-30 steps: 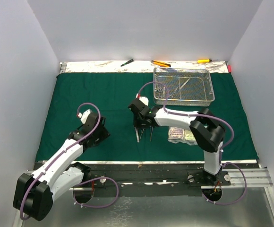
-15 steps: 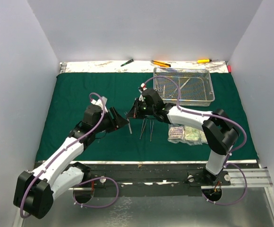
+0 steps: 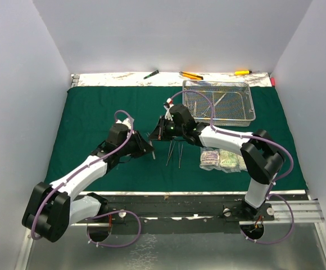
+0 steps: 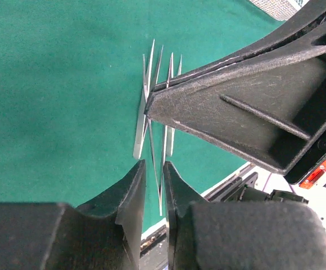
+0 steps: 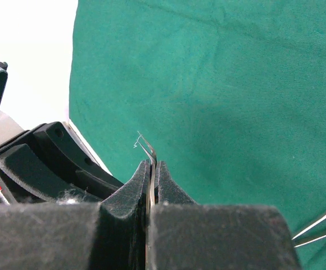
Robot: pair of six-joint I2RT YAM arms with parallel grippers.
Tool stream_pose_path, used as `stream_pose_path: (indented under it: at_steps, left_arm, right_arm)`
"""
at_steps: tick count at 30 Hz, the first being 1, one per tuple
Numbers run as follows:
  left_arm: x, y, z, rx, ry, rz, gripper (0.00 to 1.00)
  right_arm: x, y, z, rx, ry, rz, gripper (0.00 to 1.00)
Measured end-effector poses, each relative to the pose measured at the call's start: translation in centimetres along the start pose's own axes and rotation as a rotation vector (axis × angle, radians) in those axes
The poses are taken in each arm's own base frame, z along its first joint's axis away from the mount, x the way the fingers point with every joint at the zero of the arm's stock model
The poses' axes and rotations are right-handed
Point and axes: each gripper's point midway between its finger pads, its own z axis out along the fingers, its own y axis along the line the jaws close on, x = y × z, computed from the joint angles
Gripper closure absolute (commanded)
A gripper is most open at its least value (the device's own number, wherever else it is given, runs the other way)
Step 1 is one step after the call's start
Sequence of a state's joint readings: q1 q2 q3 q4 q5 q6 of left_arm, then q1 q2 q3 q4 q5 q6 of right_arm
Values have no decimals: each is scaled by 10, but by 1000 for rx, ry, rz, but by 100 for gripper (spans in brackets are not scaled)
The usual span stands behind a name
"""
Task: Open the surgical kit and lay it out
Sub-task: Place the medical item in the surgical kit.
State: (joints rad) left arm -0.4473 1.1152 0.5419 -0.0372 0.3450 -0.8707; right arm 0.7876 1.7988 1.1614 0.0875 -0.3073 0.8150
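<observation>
The surgical kit's dark green cloth [image 3: 90, 112] lies spread flat. On it stand the wire-mesh tray [image 3: 219, 120] at the back right, small clear packets [image 3: 218, 160] and steel tweezers [image 3: 174, 153] laid side by side. My right gripper [image 3: 154, 135] [image 5: 152, 163] is shut on thin curved-tip tweezers [image 5: 146, 143]. Their other end [image 4: 162, 197] runs between the fingers of my left gripper [image 3: 150, 149] [image 4: 153, 166]. The left jaws stand narrowly apart around it, and a sliver of cloth shows on one side. Both grippers meet just left of the laid tweezers [image 4: 139, 129].
Loose tools lie on the bare strip behind the cloth: a dark-handled one [image 3: 150, 73], an orange one [image 3: 191, 75] and a yellow one [image 3: 242, 72]. White walls enclose the table. More steel instruments lie inside the tray.
My left arm has swung right to meet the right gripper, and its jaws have narrowed around the held tweezers. The right gripper lifted from the laid tweezers and stays shut.
</observation>
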Motion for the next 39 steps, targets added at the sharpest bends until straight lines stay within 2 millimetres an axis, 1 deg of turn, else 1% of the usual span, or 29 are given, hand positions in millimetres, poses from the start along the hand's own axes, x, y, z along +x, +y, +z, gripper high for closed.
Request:
stream_pose_path:
  at_steps: [3,5,6,7,10,12,14,17,20,22,27,30,32,36,39]
  left_arm:
    - [0,1,2,-2,2,-2,100]
    - [-1,1,3,0,1,-2,100]
    - [-1,1,3,1,1,-1,100]
    - [-1,1,4,1,2,-1,100]
    - [0,2,6,-1,6,-1,100]
    - [2,3,8,-8,13,-1,100]
    - [3,6,10,-18,21,-5,100]
    - [6,12,16,-49,30,0,100]
    - [11,14,24,-97,54,26,100]
    - [12,15,30,-149,71,53,100]
    - [10,17,49,-279,101,132,100]
    - [14,19,61,-368,130,196,100]
    - [21,23,69,-429,154,240,100]
    - [33,36,75,-533,197,290,100]
    - [40,50,74,-610,221,318,100]
  right_arm:
    - [-1,-1,0,0,-1,1,99]
    - [-1,-1,0,0,0,1,99]
    - [-1,-1,0,1,-1,1,98]
    - [-1,-1,0,2,-1,2,92]
    - [0,-3,-1,11,3,6,68]
    - [0,-6,-1,29,5,10,56]
    - [-3,-12,-2,69,-3,15,52]
    - [-7,-24,-5,159,-19,26,52]
    - [-12,-45,-17,295,-52,39,52]
    - [-12,-61,-32,408,-69,53,52]
    - [-12,-88,-72,597,-125,87,53]
    - [-3,-101,-92,663,-135,106,54]
    - [6,-109,-100,692,-126,118,54]
    - [21,-122,-106,734,-103,143,55]
    - [28,-128,-109,753,-92,158,56]
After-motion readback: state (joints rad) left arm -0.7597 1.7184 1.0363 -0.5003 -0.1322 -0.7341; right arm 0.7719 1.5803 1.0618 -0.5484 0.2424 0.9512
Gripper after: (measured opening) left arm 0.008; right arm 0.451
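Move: Left gripper: the tweezers held by the right gripper run between its part-open fingers, their middle about 1 cm ahead, level with it. One laid pair lies some 8 cm to the right of the left gripper and 2 cm ahead, another about 14 cm right and 2 cm ahead, both roughly 11 cm lower. Right gripper: it pinches the held pair near the tips, whose middle is about 4 cm back. Close the left gripper on the tweezers, then open the right one to about half and draw it away some 16 cm to the right and 5 cm down, over the laid pairs, fingers turning downward. Keep the left grip shut and lower the tweezers about 9 cm towards the bare drape left of the laid pairs, edging right and rolling some 40 degrees to point the fingers down. ##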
